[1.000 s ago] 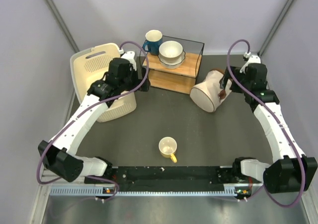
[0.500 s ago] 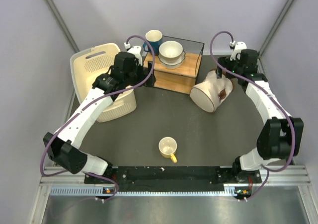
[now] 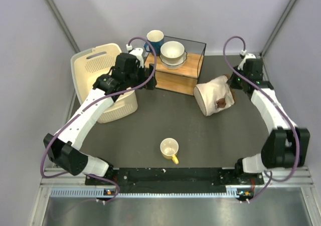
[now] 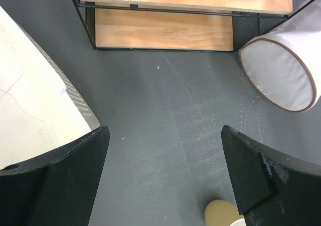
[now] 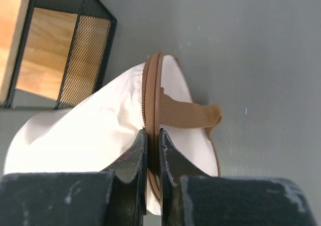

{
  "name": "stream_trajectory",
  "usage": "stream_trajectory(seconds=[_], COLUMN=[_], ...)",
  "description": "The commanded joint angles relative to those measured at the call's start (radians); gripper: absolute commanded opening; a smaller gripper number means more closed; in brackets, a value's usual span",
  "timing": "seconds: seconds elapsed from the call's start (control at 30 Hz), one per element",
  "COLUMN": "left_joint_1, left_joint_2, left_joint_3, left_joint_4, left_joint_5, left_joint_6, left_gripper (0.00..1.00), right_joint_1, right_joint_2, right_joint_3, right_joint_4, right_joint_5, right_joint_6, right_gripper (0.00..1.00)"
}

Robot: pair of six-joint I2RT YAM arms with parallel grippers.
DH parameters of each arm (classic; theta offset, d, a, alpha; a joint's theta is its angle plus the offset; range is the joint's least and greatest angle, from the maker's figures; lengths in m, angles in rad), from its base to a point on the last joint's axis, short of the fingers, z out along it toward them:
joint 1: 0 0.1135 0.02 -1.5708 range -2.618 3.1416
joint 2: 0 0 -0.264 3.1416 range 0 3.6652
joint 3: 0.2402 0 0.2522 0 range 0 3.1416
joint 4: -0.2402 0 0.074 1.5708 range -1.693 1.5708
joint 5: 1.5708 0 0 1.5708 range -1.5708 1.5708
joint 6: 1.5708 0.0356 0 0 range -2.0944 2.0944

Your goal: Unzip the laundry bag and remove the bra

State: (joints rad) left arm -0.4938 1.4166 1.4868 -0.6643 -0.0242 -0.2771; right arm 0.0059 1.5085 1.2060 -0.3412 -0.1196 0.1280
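The laundry bag (image 3: 213,94) lies on its side right of the shelf, cream with brown trim, its lid closed. My right gripper (image 3: 234,84) is at the bag's right end. In the right wrist view the gripper (image 5: 153,142) is shut on the bag's brown zip trim (image 5: 153,85), beside the brown strap (image 5: 189,115). My left gripper (image 3: 146,83) hangs open and empty over the mat between basket and shelf. In its wrist view (image 4: 165,171) the bag's round end (image 4: 281,73) lies at the right. The bra is hidden.
A cream perforated basket (image 3: 95,68) stands at the back left, under my left arm. A black wire shelf with wooden boards (image 3: 176,83) holds a white bowl (image 3: 172,51). A blue mug (image 3: 154,39) is behind it. A yellow mug (image 3: 169,149) stands near the front.
My right gripper has come down from above the bag's far end to its right side. The bag has turned and shifted slightly. My left arm has held still for the last half second.
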Motion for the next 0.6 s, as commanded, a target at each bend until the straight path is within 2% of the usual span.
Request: stream_trajectory(seconds=[0.0, 0.1, 0.17, 0.2, 0.27, 0.37, 0.4, 0.47, 0.5, 0.57], left_joint_1=[-0.005, -0.005, -0.005, -0.005, -0.005, -0.005, -0.005, -0.005, -0.005, -0.005], left_joint_2=[-0.016, -0.016, 0.002, 0.005, 0.008, 0.007, 0.008, 0.018, 0.025, 0.048], left_joint_3=[0.023, 0.027, 0.033, 0.030, 0.017, -0.008, -0.014, -0.019, -0.025, -0.022], left_joint_4=[0.012, -0.013, -0.037, -0.047, -0.038, -0.015, -0.014, -0.009, -0.012, -0.056], left_joint_5=[0.000, 0.013, 0.012, 0.010, 0.017, 0.020, 0.012, -0.022, -0.052, -0.097], left_joint_6=[0.009, 0.016, 0.026, 0.024, 0.013, 0.001, 0.000, -0.007, 0.001, 0.004], left_gripper=[0.99, 0.99, 0.99, 0.99, 0.99, 0.99, 0.99, 0.99, 0.99, 0.99], right_joint_1=[-0.003, 0.021, 0.083, 0.170, 0.244, 0.354, 0.396, 0.532, 0.581, 0.691], right_joint_2=[-0.301, -0.447, -0.508, -0.516, -0.519, -0.476, -0.435, -0.377, -0.331, -0.184], right_joint_3=[-0.109, -0.138, -0.093, -0.070, -0.002, 0.076, 0.082, 0.079, 0.081, 0.093], right_joint_4=[-0.057, -0.152, -0.276, -0.313, -0.396, -0.470, -0.475, -0.470, -0.470, -0.470], right_joint_5=[0.176, 0.279, 0.387, 0.555, 0.682, 0.817, 0.919, 1.045, 1.186, 1.312], right_joint_6=[0.244, 0.303, 0.259, 0.231, 0.153, 0.114, 0.110, 0.081, 0.072, 0.061], right_gripper=[0.00, 0.00, 0.00, 0.00, 0.00, 0.00, 0.00, 0.00, 0.00, 0.00])
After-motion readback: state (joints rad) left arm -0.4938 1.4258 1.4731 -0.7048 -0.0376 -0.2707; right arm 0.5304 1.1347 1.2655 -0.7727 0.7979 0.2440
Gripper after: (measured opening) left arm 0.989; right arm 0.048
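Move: The right hand already has the brown zipper band of the laundry bag pinched; the bag's middle lies about 8 cm to its left, 4 cm back and 4 cm lower. The rack stands some 24 cm to that hand's left and 4 cm ahead, near its height; the yellow-handled mug is roughly 27 cm left, 30 cm back and 6 cm lower. From the open left hand the bag is about 30 cm right, roughly level fore-and-aft, 14 cm below. Back towards the robot and up at once, quickly, the right hand hauls the pinched zipper band about 12 cm back and 11 cm higher, away from the rack. The wrist first swings clockwise some 15 degrees, then rolls left side down by about 25 while the backward pull dies out. The shut fingers keep their hold on the band. ##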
